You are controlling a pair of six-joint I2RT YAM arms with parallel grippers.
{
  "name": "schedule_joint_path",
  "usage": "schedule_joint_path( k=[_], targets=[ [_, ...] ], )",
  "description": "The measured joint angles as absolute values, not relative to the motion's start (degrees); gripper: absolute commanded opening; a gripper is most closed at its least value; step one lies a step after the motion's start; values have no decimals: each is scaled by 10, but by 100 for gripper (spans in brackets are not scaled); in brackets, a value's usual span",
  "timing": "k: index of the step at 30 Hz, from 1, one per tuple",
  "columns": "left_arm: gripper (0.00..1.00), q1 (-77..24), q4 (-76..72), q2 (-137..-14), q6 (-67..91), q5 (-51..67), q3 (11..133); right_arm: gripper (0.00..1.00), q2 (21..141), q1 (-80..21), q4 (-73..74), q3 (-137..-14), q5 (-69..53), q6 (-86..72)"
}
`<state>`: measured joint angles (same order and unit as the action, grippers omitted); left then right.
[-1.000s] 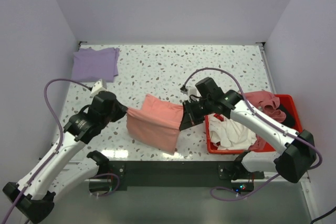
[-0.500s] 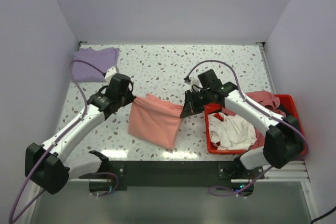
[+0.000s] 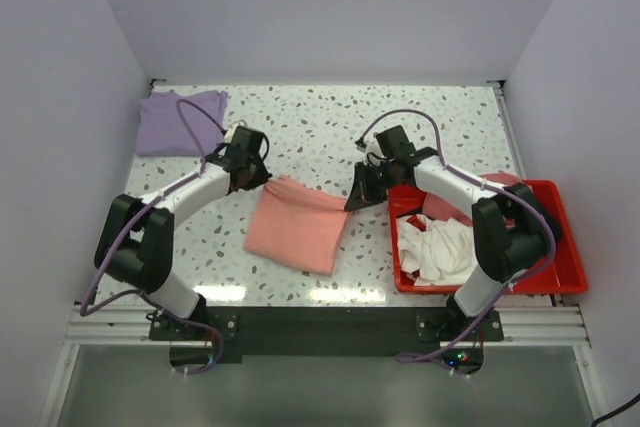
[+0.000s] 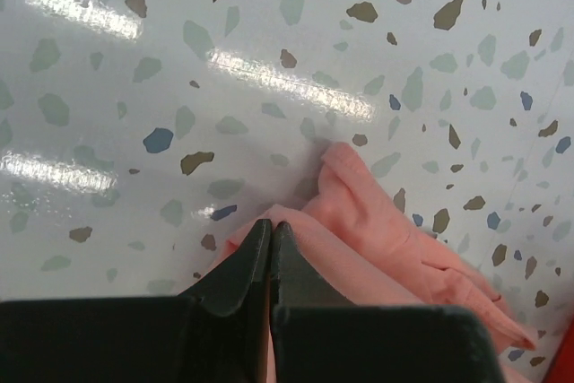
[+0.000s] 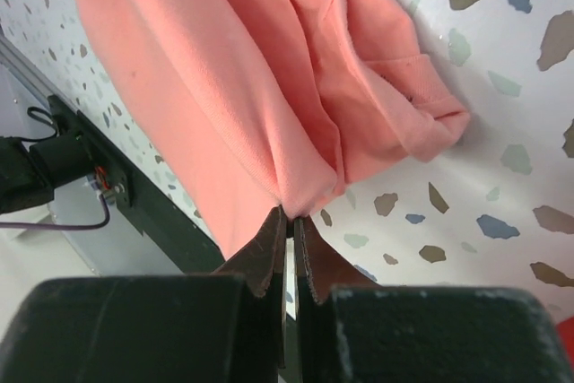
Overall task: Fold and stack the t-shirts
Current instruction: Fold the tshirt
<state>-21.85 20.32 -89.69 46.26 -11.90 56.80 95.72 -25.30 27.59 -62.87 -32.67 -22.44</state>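
Note:
A salmon-pink t-shirt (image 3: 298, 224) lies folded on the speckled table, mid-front. My left gripper (image 3: 262, 179) is shut on its far left corner (image 4: 359, 230); my right gripper (image 3: 352, 202) is shut on its far right corner (image 5: 305, 190). In each wrist view the fingertips (image 4: 269, 232) pinch pink cloth (image 5: 224, 87) just above the tabletop. A lavender-purple t-shirt (image 3: 180, 122) lies folded flat at the far left corner. White (image 3: 435, 247) and dusty pink (image 3: 497, 187) t-shirts lie heaped in the red bin (image 3: 560, 282).
The red bin stands at the right front, close to my right arm. White walls enclose the table on three sides. A black rail (image 3: 320, 327) runs along the near edge.
Both grippers have carried the salmon-pink shirt's top edge away from the front edge and down; the cloth, hanging a second ago, now lies on the table except for the far edge, still held up by both grippers.

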Motion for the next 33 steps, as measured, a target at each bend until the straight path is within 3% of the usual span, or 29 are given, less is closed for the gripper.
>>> schedule_joint_path(
  k=[4,5,8,11,13,15,16,18,26,33],
  targets=[
    [0,-216,189,-941,453,-108,586,6,973,-248,274,-641,-310,-229],
    [4,-216,188,-950,452,-108,591,6,977,-247,273,-643,-306,-229],
    [26,-214,184,-968,448,-109,604,9,1005,-243,273,-661,-281,-232],
    [47,-212,178,-969,436,-111,611,29,1032,-239,278,-680,-248,-236],
    [59,-210,172,-968,428,-111,618,48,1036,-237,285,-692,-230,-232],
    [79,-209,165,-965,420,-110,622,99,1034,-236,290,-703,-221,-232],
    [92,-209,163,-961,418,-108,622,99,1032,-235,289,-709,-219,-226],
    [100,-210,157,-945,415,-102,620,99,1019,-236,285,-717,-224,-217],
    [100,-225,117,-822,413,-65,567,99,906,-241,248,-685,-324,-214],
    [100,-238,85,-833,414,-12,518,99,906,-296,225,-655,-344,-214]
  ],
)
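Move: Both hands already pinch the far edge of the t-shirt. Its landing place is bare table, about 4 cm ahead and 3 cm down from the left hand, 5 cm ahead and 4 cm down from the right. The purple stack is roughly 26 cm left of the left hand and 17 cm ahead; the red bin's middle is some 41 cm right of the right hand and 8 cm back. Both hands take the t-shirt edge some 5 cm forward and down, release, rise wide-open and draw back. ##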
